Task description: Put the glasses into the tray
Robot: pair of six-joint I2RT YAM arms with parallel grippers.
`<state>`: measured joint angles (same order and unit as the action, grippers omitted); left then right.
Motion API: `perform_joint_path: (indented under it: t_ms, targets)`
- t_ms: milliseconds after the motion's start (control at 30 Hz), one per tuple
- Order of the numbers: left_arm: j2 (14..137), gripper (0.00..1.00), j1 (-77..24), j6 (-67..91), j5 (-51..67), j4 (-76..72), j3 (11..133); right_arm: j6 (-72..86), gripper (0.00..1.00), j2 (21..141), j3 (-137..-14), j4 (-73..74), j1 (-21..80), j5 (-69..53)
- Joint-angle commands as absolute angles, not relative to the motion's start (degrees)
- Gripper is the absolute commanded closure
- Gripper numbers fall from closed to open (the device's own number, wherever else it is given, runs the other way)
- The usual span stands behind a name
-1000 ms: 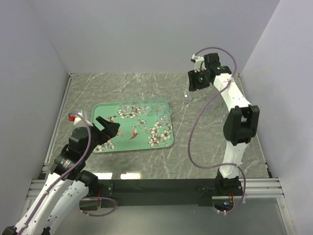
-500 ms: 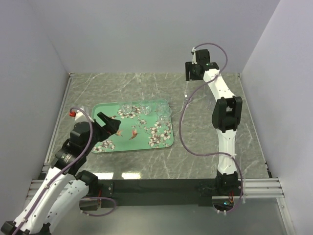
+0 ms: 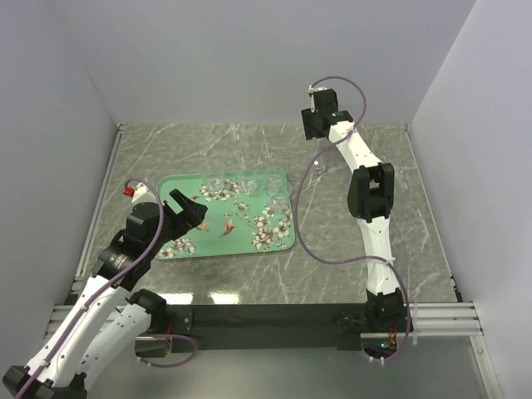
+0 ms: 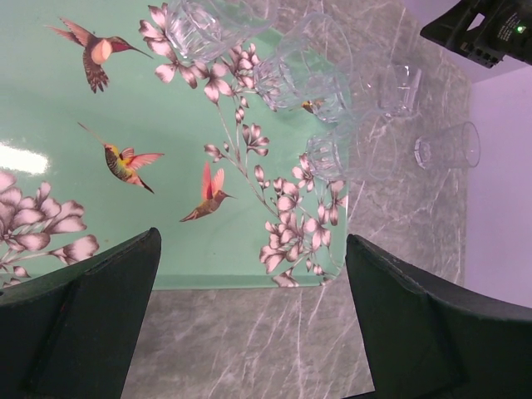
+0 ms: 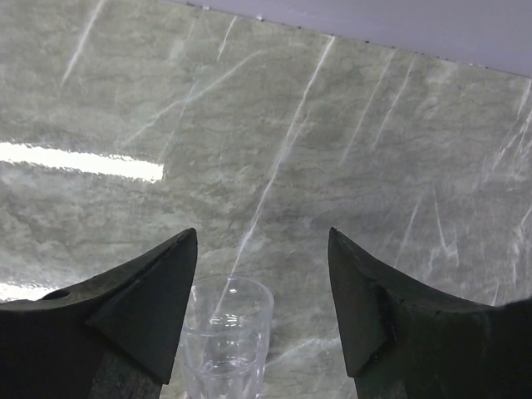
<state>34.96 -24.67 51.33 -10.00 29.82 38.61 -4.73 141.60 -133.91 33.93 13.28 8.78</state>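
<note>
The mint-green tray (image 3: pixel 241 237) with blossoms and birds (image 4: pixel 50 141) lies left of the table's middle. Three clear glasses stand along its far edge (image 3: pixel 218 184) (image 3: pixel 247 184) (image 3: pixel 278 188); the left wrist view shows them too (image 4: pixel 218 25) (image 4: pixel 303 71) (image 4: pixel 327 155). Two more glasses stand on the marble off the tray (image 4: pixel 399 87) (image 4: pixel 449 145). My left gripper (image 3: pixel 189 212) (image 4: pixel 253 241) hangs open and empty over the tray's near part. My right gripper (image 3: pixel 317 129) (image 5: pixel 262 234) is open near the back wall. A small glass (image 5: pixel 226 337) stands between its fingers, beside the left one, ungripped.
Grey marble table (image 3: pixel 349 249) is walled at the back and both sides. The right arm (image 3: pixel 370 195) stretches from its base to the back wall, with a purple cable (image 3: pixel 303 224) looping beside the tray's right edge.
My right arm has swung left along the back wall and its jaws have widened. My left gripper has crept slightly further over the tray, still open.
</note>
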Motion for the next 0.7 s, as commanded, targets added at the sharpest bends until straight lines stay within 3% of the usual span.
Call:
perform_joint_path:
  t_ms: [0,667]
  targets:
    - [35.16,0.01,-24.52,51.06,-10.28,28.48,40.61,-7.21,0.3,142.29,-135.27,35.06,13.1,10.11]
    - [31.47,0.01,-24.52,52.21,-9.05,27.51,38.85,-7.73,0.33,131.31,-118.4,41.75,12.92,5.01]
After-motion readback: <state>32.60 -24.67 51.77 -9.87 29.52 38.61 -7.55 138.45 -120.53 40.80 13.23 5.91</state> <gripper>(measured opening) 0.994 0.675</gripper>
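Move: The glass to be gripped stands about 11 cm below the right hand and some 4 cm back from it, nearly in line, perhaps 1 cm to the left. A second glass stands about 14 cm back and 8 cm to the right of the hand, while the tray's far-right glass is some 8 cm back and 16 cm to the left. From the left hand, the first glass lies roughly 32 cm ahead and 36 cm to the right, some 21 cm lower. Fingers staying open, the right hand comes back and sinks in one slanting sweep, about 7 cm each way, slow at first and then quicker, from above and beyond the nearer glass down to its rim. As it descends, the wrist tips the fingers some 15 degrees further down so that they come to either side of the rim without closing, and the gripper shoves the glass back; which part touches it can't be seen. ##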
